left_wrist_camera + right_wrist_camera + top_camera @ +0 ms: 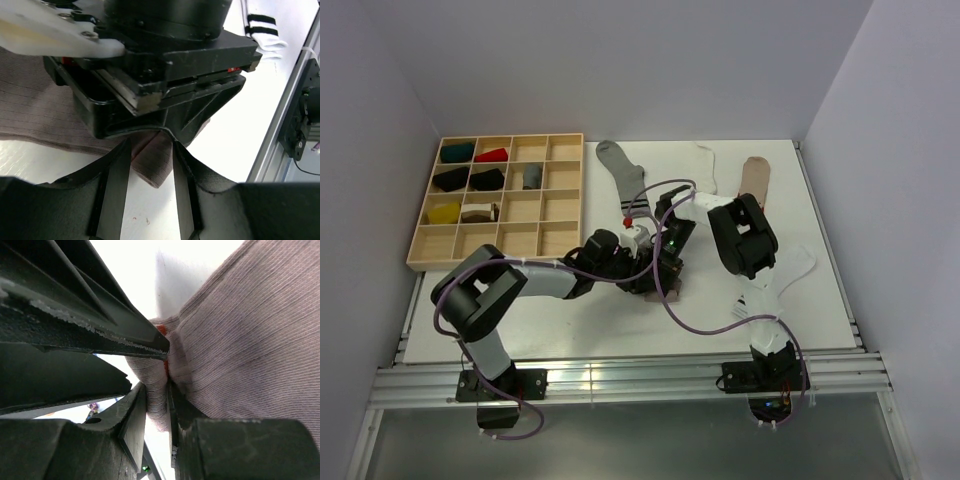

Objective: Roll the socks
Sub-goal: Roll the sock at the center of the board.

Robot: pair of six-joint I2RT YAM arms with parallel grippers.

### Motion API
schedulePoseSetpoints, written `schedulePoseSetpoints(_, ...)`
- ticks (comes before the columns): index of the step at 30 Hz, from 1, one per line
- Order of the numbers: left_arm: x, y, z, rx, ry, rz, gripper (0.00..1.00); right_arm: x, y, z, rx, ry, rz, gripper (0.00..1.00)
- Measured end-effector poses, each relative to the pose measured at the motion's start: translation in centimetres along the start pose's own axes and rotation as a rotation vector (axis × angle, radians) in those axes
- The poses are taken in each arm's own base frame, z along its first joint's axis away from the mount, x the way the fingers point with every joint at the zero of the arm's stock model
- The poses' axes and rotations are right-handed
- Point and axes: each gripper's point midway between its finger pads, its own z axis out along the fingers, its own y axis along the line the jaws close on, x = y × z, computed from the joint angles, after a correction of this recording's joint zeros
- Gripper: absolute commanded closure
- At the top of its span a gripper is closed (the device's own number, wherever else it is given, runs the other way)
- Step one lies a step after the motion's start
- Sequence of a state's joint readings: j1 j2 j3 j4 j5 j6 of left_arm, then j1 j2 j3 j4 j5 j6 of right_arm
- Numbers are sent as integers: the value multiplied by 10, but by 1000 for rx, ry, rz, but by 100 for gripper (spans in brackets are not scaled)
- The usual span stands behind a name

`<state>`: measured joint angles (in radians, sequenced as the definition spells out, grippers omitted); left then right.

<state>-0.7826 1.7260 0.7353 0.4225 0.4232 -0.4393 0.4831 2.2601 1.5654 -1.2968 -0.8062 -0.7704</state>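
A taupe sock [672,292] with a red stripe lies mid-table, mostly hidden under both grippers. My right gripper [665,272] is shut on a fold of this taupe sock [240,340], which is pinched between its fingers; in the right wrist view the gripper [156,387] shows the knit squeezed thin. My left gripper [645,275] meets it from the left. In the left wrist view the left gripper [150,150] stands open, with the taupe sock's rolled end [155,167] lying between the fingertips. Other socks lie flat: grey with dark stripes [617,170], white [705,165], taupe [755,175], white with black stripes [262,30].
A wooden compartment tray [420,262] at the back left holds several rolled socks. The right gripper's black body [165,75] fills the space just ahead of the left fingers. A metal rail [285,115] runs along the table's near edge.
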Motion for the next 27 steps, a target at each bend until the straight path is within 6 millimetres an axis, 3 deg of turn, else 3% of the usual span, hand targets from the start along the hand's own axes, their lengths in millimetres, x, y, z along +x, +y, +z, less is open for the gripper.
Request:
schedulePoseSetpoints(19, 15, 1, 8, 37, 41, -11, 64, 1, -2, 0, -13, -6, 81, 82)
schedulePoseSetpoints(22, 15, 0, 8, 41, 43, -20, 76, 0, -2, 0, -12, -6, 90, 82)
schedulePoseSetpoints(23, 15, 0, 9, 42, 44, -26, 84, 0, -2, 0, -11, -7, 92, 80)
schedulePoseSetpoints(25, 14, -1, 10, 45, 49, -39, 95, 0, -2, 0, -7, -7, 98, 73)
schedulePoseSetpoints(27, 13, -1, 13, 47, 57, -54, 100, 1, -3, 0, -1, -10, 113, 64)
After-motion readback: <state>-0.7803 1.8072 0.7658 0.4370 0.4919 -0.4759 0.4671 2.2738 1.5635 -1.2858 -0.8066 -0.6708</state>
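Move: The rolled end of the taupe sock lies just past the left fingertips, about 2 cm to the left hand's right, 1 cm back and 2 cm lower. The right hand already holds this roll between its pads. From the left hand, the sock's loose flat part spreads some 5 cm ahead, 2 cm to the right and 4 cm below, while the grey sock lies roughly 22 cm ahead, 6 cm to the left and 4 cm lower. With its fingers half open around the rolled end and aimed across to the right, the left hand eases down about 1.5 cm, drifting slightly back and right towards the right hand's pads, then shuts its fingers almost fully to pinch the roll beside them. The right hand stays in place, turning only some 5 degrees and keeping the roll between its pads, though its gripper effort falls away at the very end. ##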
